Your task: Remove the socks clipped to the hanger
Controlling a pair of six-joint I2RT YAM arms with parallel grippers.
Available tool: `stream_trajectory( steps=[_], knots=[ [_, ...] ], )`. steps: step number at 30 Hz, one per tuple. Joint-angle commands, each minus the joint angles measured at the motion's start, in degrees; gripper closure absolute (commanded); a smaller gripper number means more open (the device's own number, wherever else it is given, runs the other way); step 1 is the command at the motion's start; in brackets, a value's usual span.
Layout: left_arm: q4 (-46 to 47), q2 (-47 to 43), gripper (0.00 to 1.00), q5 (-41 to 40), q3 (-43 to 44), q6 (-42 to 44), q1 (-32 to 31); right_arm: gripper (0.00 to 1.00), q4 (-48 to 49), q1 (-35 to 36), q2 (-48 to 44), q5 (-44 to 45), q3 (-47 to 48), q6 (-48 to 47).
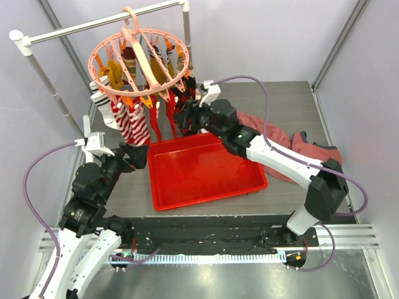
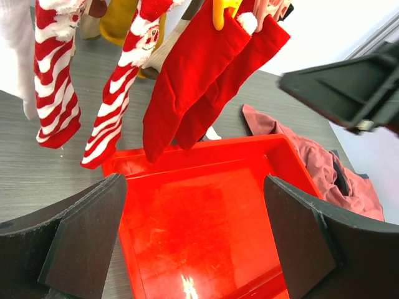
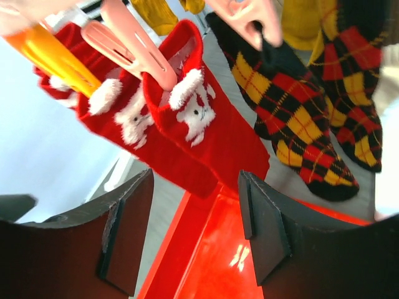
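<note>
The round salmon-pink hanger (image 1: 138, 59) hangs by its hook from the white rail, with several socks clipped to its pegs. Red-and-white striped socks (image 1: 132, 123) (image 2: 59, 81) hang at the left, plain red socks with white trim (image 2: 193, 75) (image 3: 206, 134) in the middle, dark argyle socks (image 3: 299, 118) at the right, mustard ones (image 1: 113, 73) behind. My right gripper (image 1: 182, 117) (image 3: 196, 218) is open, just below and in front of the red socks, holding nothing. My left gripper (image 1: 142, 154) (image 2: 196, 240) is open and empty, high over the red tray's left side.
A red tray (image 1: 249, 187) lies on the grey table under the socks. A reddish-pink cloth (image 1: 274, 140) (image 2: 324, 162) lies to the tray's right, under the right arm. The white rail (image 1: 100, 23) and its posts stand at the back left.
</note>
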Motion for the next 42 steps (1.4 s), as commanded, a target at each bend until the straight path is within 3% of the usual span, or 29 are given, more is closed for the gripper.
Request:
stream_trajectory(
  steps=[1,4,10,13,14,15,23,31,42],
  knots=[
    [2.8,0.5,0.03,0.6,0.1,0.8,0.4,0.36,7.6,3.0,3.2,6.2,3.1,-5.5],
    [3.0,0.9,0.03,1.3,0.1,0.8,0.3,0.38,9.7,4.3,5.8,8.5,3.5,-7.1],
    [3.2,1.7,0.03,2.6,0.2,0.8,0.3,0.53,12.2,5.0,9.2,13.2,4.6,-6.8],
    [3.2,1.7,0.03,2.8,0.1,0.8,0.4,0.81,12.0,5.5,9.1,12.4,5.3,-7.0],
    [3.2,1.8,0.03,3.0,0.1,0.8,0.3,0.97,11.6,5.7,8.4,12.2,5.5,-6.9],
    [3.4,1.8,0.03,3.0,0.1,0.8,0.4,0.99,11.6,5.8,7.8,11.6,5.4,-6.8],
    [5.4,3.7,0.04,7.5,0.0,0.9,0.3,0.99,11.3,7.5,0.5,5.5,2.9,-1.5],
    [9.5,12.1,0.07,21.6,3.1,0.9,0.3,0.99,14.8,7.9,-4.9,-0.3,-2.0,6.1],
    [13.4,19.0,0.08,25.6,5.6,0.2,0.3,0.99,15.8,9.1,-5.2,-0.2,-2.9,9.1]
  ],
)
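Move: The red sock hangs some 3 cm ahead of my right hand point and 4 cm to its left, its middle about level with it and its toe lower. A second red sock hangs about 5 cm to the left of it. The checkered sock is roughly 7 cm ahead of my right hand, barely to its left. From my left hand that same red sock is about 14 cm ahead and 7 cm to the right, near its height. I sink my right hand about 5 cm while easing it left and slightly forward to the red sock's toe, and shut the fingers on it. Keeping that pinch, I haul the toe up and back, some 11 cm up and 8 cm back, the fingertips tilting up. My left hand, still open, swings right about 8 cm and a little forward towards the sock, turning some 20 degrees clockwise. ##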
